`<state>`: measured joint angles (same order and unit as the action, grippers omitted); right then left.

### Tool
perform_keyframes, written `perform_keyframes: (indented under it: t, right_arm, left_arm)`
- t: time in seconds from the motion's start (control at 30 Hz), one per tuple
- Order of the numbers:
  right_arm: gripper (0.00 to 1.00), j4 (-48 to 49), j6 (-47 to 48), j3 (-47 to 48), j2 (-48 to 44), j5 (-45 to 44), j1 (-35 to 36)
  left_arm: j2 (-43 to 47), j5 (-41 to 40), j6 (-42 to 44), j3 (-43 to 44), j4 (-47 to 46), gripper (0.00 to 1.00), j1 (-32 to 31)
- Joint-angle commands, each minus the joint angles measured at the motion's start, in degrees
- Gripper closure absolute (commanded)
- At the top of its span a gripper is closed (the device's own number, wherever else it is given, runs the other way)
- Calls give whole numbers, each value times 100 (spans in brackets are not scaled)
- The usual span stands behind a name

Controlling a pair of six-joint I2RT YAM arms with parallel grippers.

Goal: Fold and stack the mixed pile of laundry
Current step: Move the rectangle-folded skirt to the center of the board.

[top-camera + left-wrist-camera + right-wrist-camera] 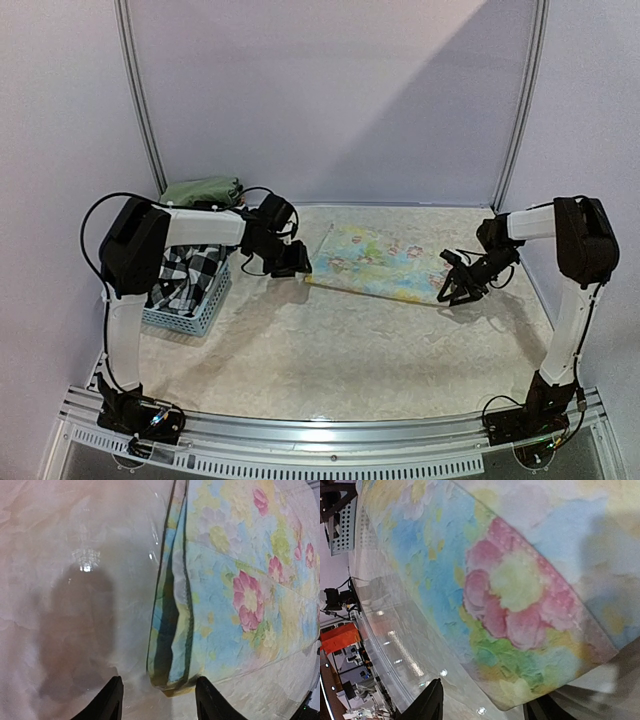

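Note:
The pale floral cloth (385, 262) of the mixed laundry pile lies folded flat mid-table. My left gripper (290, 262) is low at its left near corner. In the left wrist view the layered corner (175, 675) sits between the gripper's (159, 702) spread fingers (107, 702), unpinched. My right gripper (455, 285) is at the right near corner. There the corner (520, 692) lies between that gripper's (485, 710) parted fingers (427, 705). The checked shirt (190, 268) fills the basket. An olive-green piece (200, 190) lies behind it.
The light blue perforated basket (205, 310) stands at the left edge, under the left arm's upper link. Booth walls close the back and both sides. A metal rail (330, 435) runs along the near edge by the arm bases.

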<state>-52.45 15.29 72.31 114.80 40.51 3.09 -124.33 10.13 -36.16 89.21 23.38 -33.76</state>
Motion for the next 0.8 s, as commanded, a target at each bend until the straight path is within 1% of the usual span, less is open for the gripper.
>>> perform_keyframes:
  t: [0.0, 0.07, 0.13, 0.23, 0.33, 0.4, 0.43, 0.53, 0.57, 0.63, 0.77]
  right_arm:
    - [47, 122, -33, 46, 211, 102, -15]
    - [50, 174, -41, 46, 273, 90, -15]
    - [53, 242, -68, 25, 328, 84, -6]
    - [58, 305, -85, 4, 358, 148, -11]
    - [63, 303, -120, 15, 350, 102, -20]
    - [67, 285, -150, 20, 351, 42, -20]
    - [71, 264, -156, 20, 350, 26, -17]
    - [86, 136, -143, 45, 365, -29, -15]
    - [92, 73, -121, 46, 373, -48, -14]
    - [99, -92, -22, 10, 378, -57, -16]
    - [100, -490, 229, -107, 265, -122, -21]
  left_arm:
    - [-82, 158, 55, -14, -133, 50, 137]
    - [-152, 297, 51, -22, -243, 52, 150]
    - [-216, 477, 37, -31, -335, 57, 150]
    - [-329, 794, 10, 50, -318, 61, 152]
    - [-322, 946, -6, 28, -367, 64, 150]
    - [-284, 980, 14, -13, -363, 68, 156]
    - [-270, 984, 21, -36, -345, 72, 159]
    - [-189, 990, 12, -144, -319, 86, 159]
    - [-147, 1029, 0, -200, -306, 93, 159]
    - [-14, 1116, -26, -347, -236, 100, 152]
    - [499, 1177, 22, -928, -146, 100, 150]
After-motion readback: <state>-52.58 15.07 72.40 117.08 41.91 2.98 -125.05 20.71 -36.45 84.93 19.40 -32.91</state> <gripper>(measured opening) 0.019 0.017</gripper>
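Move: The left hand hovers just above the skirt's near left corner, which lies about 2 cm to its right, 1 cm back and 2 cm below. The skirt's middle is some 24 cm to the left hand's right and 5 cm ahead; the laundry basket is roughly 34 cm to its left and 3 cm back. The right hand is almost on the near right corner, about 1 cm to its left, level ahead and 1 cm below, with the skirt's middle about 19 cm left and 15 cm ahead of this hand. Both hands close their half-open fingers on the skirt's two near corners until shut, pinching the folded layers. The left first works rightward and down onto its corner, then draws back towards the robot with it, ending about 2.5 cm back, while its wrist tilts slightly. The right just settles about 1 cm lower as it closes, staying otherwise in place. ##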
